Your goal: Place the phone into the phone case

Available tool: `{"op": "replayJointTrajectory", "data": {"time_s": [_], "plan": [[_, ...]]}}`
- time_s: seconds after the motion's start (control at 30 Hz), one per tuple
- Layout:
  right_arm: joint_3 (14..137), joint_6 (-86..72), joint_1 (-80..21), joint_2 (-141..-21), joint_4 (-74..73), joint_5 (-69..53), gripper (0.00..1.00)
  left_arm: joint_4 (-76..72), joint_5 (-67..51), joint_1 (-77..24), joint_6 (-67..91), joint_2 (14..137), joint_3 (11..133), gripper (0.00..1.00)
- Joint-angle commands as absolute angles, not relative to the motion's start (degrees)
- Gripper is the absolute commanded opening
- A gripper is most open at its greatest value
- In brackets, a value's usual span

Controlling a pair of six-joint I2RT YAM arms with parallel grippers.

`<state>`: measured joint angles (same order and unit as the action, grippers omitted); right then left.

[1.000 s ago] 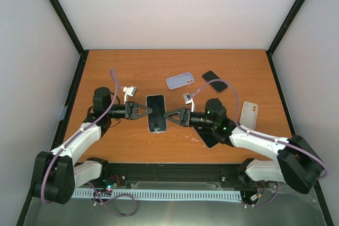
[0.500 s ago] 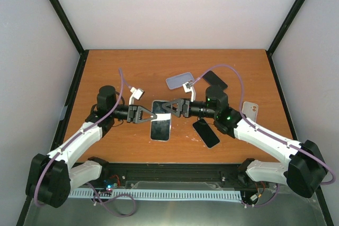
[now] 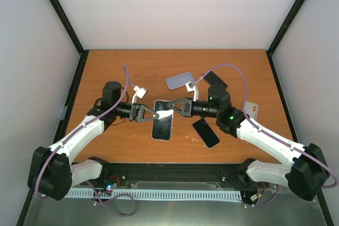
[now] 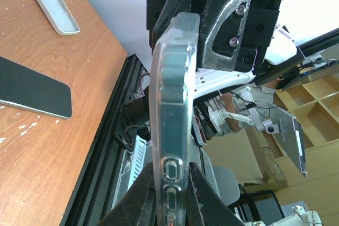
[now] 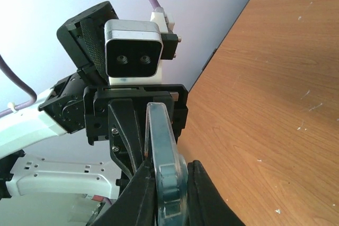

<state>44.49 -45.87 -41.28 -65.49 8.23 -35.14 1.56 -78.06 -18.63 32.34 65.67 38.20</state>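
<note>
A dark-screened phone (image 3: 163, 124) with a clear phone case (image 4: 172, 104) round its edge hangs tilted above the table's middle, held from both sides. My left gripper (image 3: 155, 114) is shut on its left long edge; in the left wrist view the fingers (image 4: 143, 194) pinch the case by its side buttons. My right gripper (image 3: 171, 108) is shut on the opposite edge, and its fingers (image 5: 204, 194) press both faces of the case (image 5: 161, 146). Each wrist view shows the other gripper at the far end of the case.
On the orange table (image 3: 116, 72) lie a lilac case (image 3: 180, 80), a black phone (image 3: 214, 79) behind the right arm, another black phone (image 3: 206, 133) near the front, and a pale case (image 3: 250, 110) partly under the right arm. A black rail runs along the front edge.
The right gripper has stayed on the cased phone's right edge. The phone, already held up off the table, has tilted between both grippers.
</note>
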Motion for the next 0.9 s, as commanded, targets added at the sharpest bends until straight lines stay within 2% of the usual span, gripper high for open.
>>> {"op": "replayJointTrajectory", "data": {"time_s": [0.0,0.07,0.17,0.4,0.47,0.57,0.73,0.87], "plan": [[45.7,-43.5,-41.4,-63.6,6.5,-34.4,0.03,7.1,-72.0,-18.8,29.6,66.9,40.7,0.0],[45.5,-43.4,-41.4,-63.5,6.2,-34.1,0.06,6.7,-71.7,-18.8,29.9,67.1,40.7,0.01],[45.1,-43.1,-41.4,-62.9,4.8,-32.6,0.18,5.9,-70.8,-18.8,30.7,67.2,40.7,0.0],[42.5,-41.1,-41.3,-58.7,-2.1,-24.0,0.76,8.0,-61.6,-18.5,31.9,66.8,42.0,0.0],[41.5,-40.3,-41.3,-57.4,-4.9,-22.0,0.84,8.8,-58.9,-18.0,31.8,67.5,42.9,0.0],[40.0,-39.2,-41.3,-56.4,-9.2,-19.1,0.92,11.6,-53.3,-16.0,33.4,69.7,43.5,0.0],[37.7,-37.7,-41.3,-54.4,-13.9,-15.6,0.99,14.0,-49.8,-8.4,36.5,77.0,42.9,0.0],[38.3,-35.7,-41.3,-52.8,-18.4,-13.4,1.0,14.4,-48.3,-2.9,36.2,80.9,43.5,0.0]]}}
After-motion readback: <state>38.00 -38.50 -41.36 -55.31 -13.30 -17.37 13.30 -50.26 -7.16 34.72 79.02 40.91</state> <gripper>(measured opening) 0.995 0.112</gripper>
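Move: The cased phone is already pinched between the hands by its long edges: its middle lies about 3 cm right and 2 cm back of the left hand, and 3 cm left and 4 cm back of the right. The clear table it is carried over is some 8 cm ahead of the left hand, 5 cm left and 24 cm down. From the right hand, the loose black phone lies roughly 18 cm right and 4 cm back, the lilac case 26 cm ahead and 6 cm right, both about 24 cm below. The phone in its clear case passes to the left hand alone: the right fingers open wide, let go of its right edge and back off down and to the right, about 8 cm lower, towards the loose black phone, tips tilting down. The left hand, still pinching the left edge, first waits, then swings the cased phone down, forward and left, about 17 cm in all and speeding up, turning counter-clockwise with its fingertips dipping. ##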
